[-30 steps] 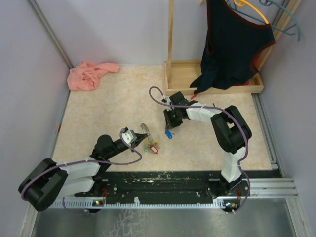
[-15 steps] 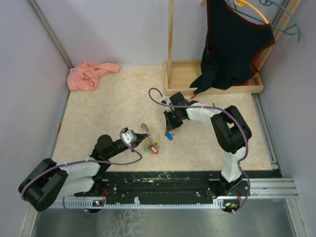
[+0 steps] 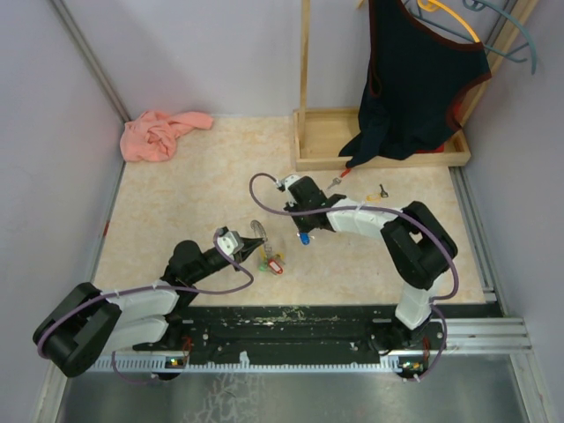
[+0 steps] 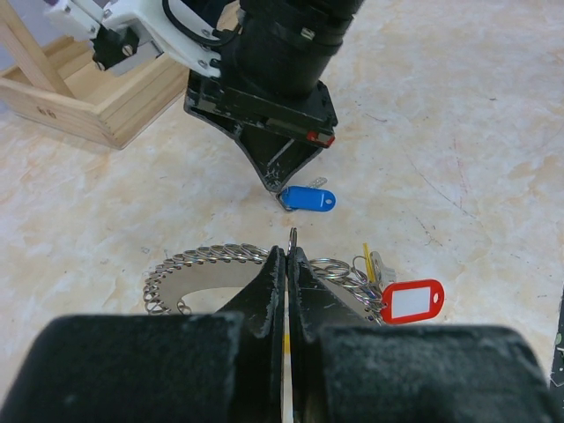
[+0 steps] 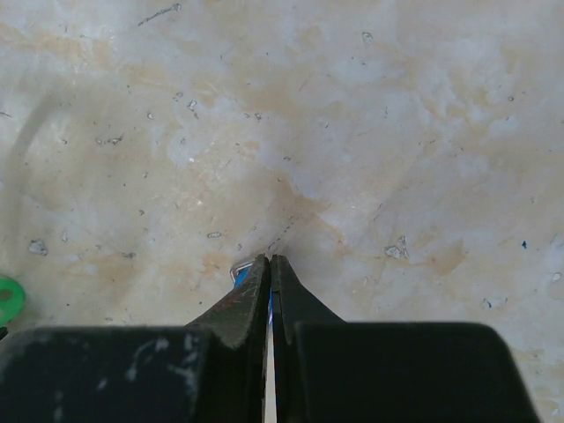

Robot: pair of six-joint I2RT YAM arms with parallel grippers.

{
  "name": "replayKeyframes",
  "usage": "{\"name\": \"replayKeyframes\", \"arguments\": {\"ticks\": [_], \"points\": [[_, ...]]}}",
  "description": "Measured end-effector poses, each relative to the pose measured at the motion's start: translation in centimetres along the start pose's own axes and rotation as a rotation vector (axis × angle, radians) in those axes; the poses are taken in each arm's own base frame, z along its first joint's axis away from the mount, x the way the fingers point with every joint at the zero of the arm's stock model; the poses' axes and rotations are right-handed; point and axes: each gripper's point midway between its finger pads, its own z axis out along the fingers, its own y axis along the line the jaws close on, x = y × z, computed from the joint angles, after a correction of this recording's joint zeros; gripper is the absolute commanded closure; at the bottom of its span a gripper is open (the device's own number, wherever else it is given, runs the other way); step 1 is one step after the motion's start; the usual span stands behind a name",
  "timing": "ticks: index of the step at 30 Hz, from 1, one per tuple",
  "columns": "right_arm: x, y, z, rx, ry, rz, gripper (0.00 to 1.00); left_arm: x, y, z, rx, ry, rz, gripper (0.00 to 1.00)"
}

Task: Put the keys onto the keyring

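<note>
The keyring (image 4: 293,236), a thin grey metal ring, stands upright, and my left gripper (image 4: 288,256) is shut on its lower part. Its silvery chain (image 4: 204,258) and a red tag (image 4: 411,300) lie on the table beside the fingers. In the top view the left gripper (image 3: 250,246) sits left of centre with the tags (image 3: 271,263) next to it. A blue-capped key (image 4: 308,199) lies just beyond the ring. My right gripper (image 3: 302,231) is shut on its near end, and a blue sliver (image 5: 240,275) shows beside the pads. A red-capped key (image 3: 339,179) lies further back.
A wooden rack base (image 3: 379,152) with a dark garment (image 3: 414,79) hanging over it stands at the back right. A pink cloth (image 3: 161,132) lies in the back left corner. Another small key (image 3: 382,189) lies right of the red-capped one.
The right gripper has shut on the blue key. The right arm has swung lower and leftward, uncovering the keys behind it. The left gripper and keyring have not moved.
</note>
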Motion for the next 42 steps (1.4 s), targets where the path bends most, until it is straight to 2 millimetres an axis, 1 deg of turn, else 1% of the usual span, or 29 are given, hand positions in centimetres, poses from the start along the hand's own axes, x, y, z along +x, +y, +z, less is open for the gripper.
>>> {"name": "replayKeyframes", "arguments": {"ticks": [5,9,15,19,21,24,29,31,35,39,42], "points": [[0.6,0.2,0.2,0.115,-0.071,-0.096,1.00,0.0,0.2,0.0,-0.010,0.002,-0.004,0.99],[0.5,-0.1,0.3,0.179,-0.157,-0.128,1.00,0.0,0.4,0.0,-0.022,0.003,-0.007,0.99],[0.2,-0.7,0.6,0.237,-0.308,-0.112,1.00,-0.1,0.7,0.0,-0.039,-0.004,-0.008,0.99],[-0.2,-0.8,0.5,0.258,-0.400,-0.095,1.00,0.1,0.8,-0.2,-0.054,-0.002,-0.008,0.99],[-0.3,-0.7,0.4,0.264,-0.428,-0.097,1.00,0.3,0.9,-0.3,-0.064,0.003,-0.012,0.99],[-0.9,-0.6,0.3,0.266,-0.458,-0.096,1.00,0.4,1.1,-0.4,-0.075,0.004,-0.012,0.99],[-0.9,-0.3,0.5,0.259,-0.423,-0.091,0.99,0.3,1.2,-0.4,-0.084,0.002,-0.012,0.99],[-0.9,-0.1,0.6,0.249,-0.393,-0.088,0.94,0.3,1.3,-0.4,-0.086,0.000,-0.011,0.99],[-0.6,0.6,0.8,0.198,-0.316,-0.080,0.81,0.1,1.4,-0.4,-0.091,-0.006,-0.008,0.99],[-0.4,1.0,0.7,0.139,-0.235,-0.070,0.79,0.1,1.4,-0.4,-0.091,-0.007,-0.008,0.99],[-0.8,0.9,0.3,0.105,-0.188,-0.055,0.79,0.1,1.4,-0.4,-0.091,-0.007,-0.009,0.99]]}}
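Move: The key with the blue tag is right at the right hand's shut fingertips: its middle is about 2 cm back, 1 cm right and 2 cm below. The left hand holds the keyring, roughly 7 cm back, 10 cm left and 9 cm up from the right hand; its red tag hangs about 12 cm back, 7 cm left and 8 cm up. From the left hand, the blue-tag key is some 5 cm ahead, 11 cm right and 12 cm down. At the ring end of the blue tag, the right hand's shut fingertips stay almost in place while the wrist swings them up some 30 degrees to a flatter, more forward slant. The wrist then tips about halfway back as the hand drifts about 1 cm left, and the fingers part slightly around the ring. The left hand, still pinching the keyring, eases about 1.5 cm forward and left, turning slightly counter-clockwise. ##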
